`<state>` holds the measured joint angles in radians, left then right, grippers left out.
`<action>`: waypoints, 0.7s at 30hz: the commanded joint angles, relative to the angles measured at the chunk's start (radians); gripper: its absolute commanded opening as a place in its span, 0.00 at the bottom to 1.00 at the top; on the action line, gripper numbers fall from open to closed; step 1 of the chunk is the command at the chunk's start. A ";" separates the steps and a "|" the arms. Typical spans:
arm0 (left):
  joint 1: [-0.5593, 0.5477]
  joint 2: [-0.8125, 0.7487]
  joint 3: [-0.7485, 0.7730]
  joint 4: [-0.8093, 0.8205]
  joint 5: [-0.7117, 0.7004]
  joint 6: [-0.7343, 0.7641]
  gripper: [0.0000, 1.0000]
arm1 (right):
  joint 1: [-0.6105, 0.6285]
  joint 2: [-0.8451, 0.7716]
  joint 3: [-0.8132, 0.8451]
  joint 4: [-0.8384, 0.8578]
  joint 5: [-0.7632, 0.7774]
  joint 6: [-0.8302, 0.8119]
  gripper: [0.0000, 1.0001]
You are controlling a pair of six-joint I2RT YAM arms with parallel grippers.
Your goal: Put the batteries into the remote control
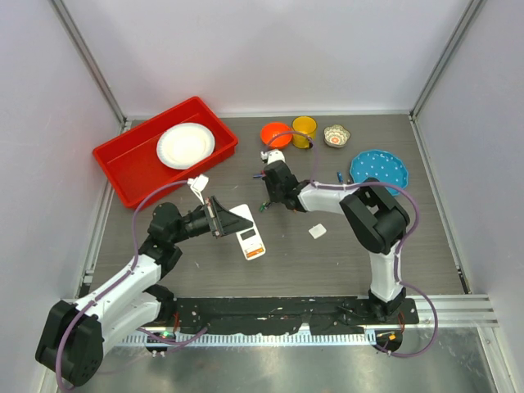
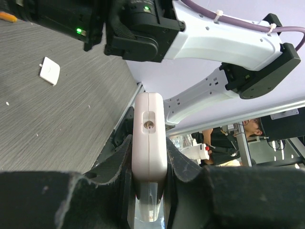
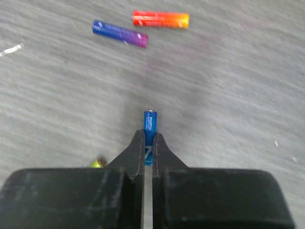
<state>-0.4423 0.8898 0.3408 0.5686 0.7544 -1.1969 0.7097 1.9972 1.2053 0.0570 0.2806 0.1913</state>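
My left gripper [image 2: 149,142] is shut on the remote control [image 2: 149,114], a white handset seen end-on with a small hole in its end face. From above, the remote [image 1: 240,214] shows a dark display and an orange panel and sticks out to the right of my left gripper [image 1: 219,219]. My right gripper [image 3: 148,136] is shut on a blue battery [image 3: 150,121], which points forward just over the table. Beyond it lie a blue-purple battery [image 3: 120,34] and a red-orange battery [image 3: 160,19]. A green bit [image 3: 97,163] peeks out by the left finger. The right gripper [image 1: 264,203] hangs mid-table.
The white handset with an orange panel [image 1: 251,244] is held in the left gripper. A small white square cover [image 1: 318,231] lies to the right. At the back stand a red tray [image 1: 123,168] with a white plate [image 1: 186,145], an orange bowl [image 1: 276,133], a yellow cup [image 1: 304,128], a patterned bowl [image 1: 336,135] and a blue plate [image 1: 379,169].
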 commanded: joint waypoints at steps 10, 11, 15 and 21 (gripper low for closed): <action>0.008 0.008 0.006 0.045 0.025 -0.027 0.00 | 0.010 -0.587 -0.237 -0.120 -0.092 0.082 0.01; 0.008 0.006 0.004 0.047 0.023 -0.026 0.00 | 0.020 -0.618 -0.263 -0.126 -0.134 0.074 0.01; 0.007 0.018 0.003 0.045 0.019 -0.018 0.00 | 0.083 -0.695 -0.346 -0.245 -0.170 0.031 0.01; 0.008 0.047 0.004 0.063 0.003 -0.023 0.00 | 0.126 -0.742 -0.458 -0.249 -0.141 0.140 0.01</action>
<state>-0.4423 0.9230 0.3408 0.5713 0.7620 -1.2053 0.8261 1.2957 0.8055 -0.1677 0.1307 0.2653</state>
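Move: The blue battery is already pinched in the right hand, just above the table. The remote, still held by the left hand with its middle some 3 cm behind that hand's grip, lies from the right hand about 25 cm back, 5 cm left and 20 cm up. On the table, a green and grey battery pair lies 5 cm back and 1 cm left, the blue-purple battery 6 cm ahead and 4 cm left, the red-orange one 8 cm ahead and 2 cm left. Up first, steeply by about 16 cm while easing back, then mostly back and sinking again some 6 cm, the right hand swiftly carries the blue battery off the table towards the remote, ending roughly 15 cm nearer the robot. It drifts a little right, its left side rolls up and the wrist turns about 10 degrees counter-clockwise; the fingers keep their pinch. ##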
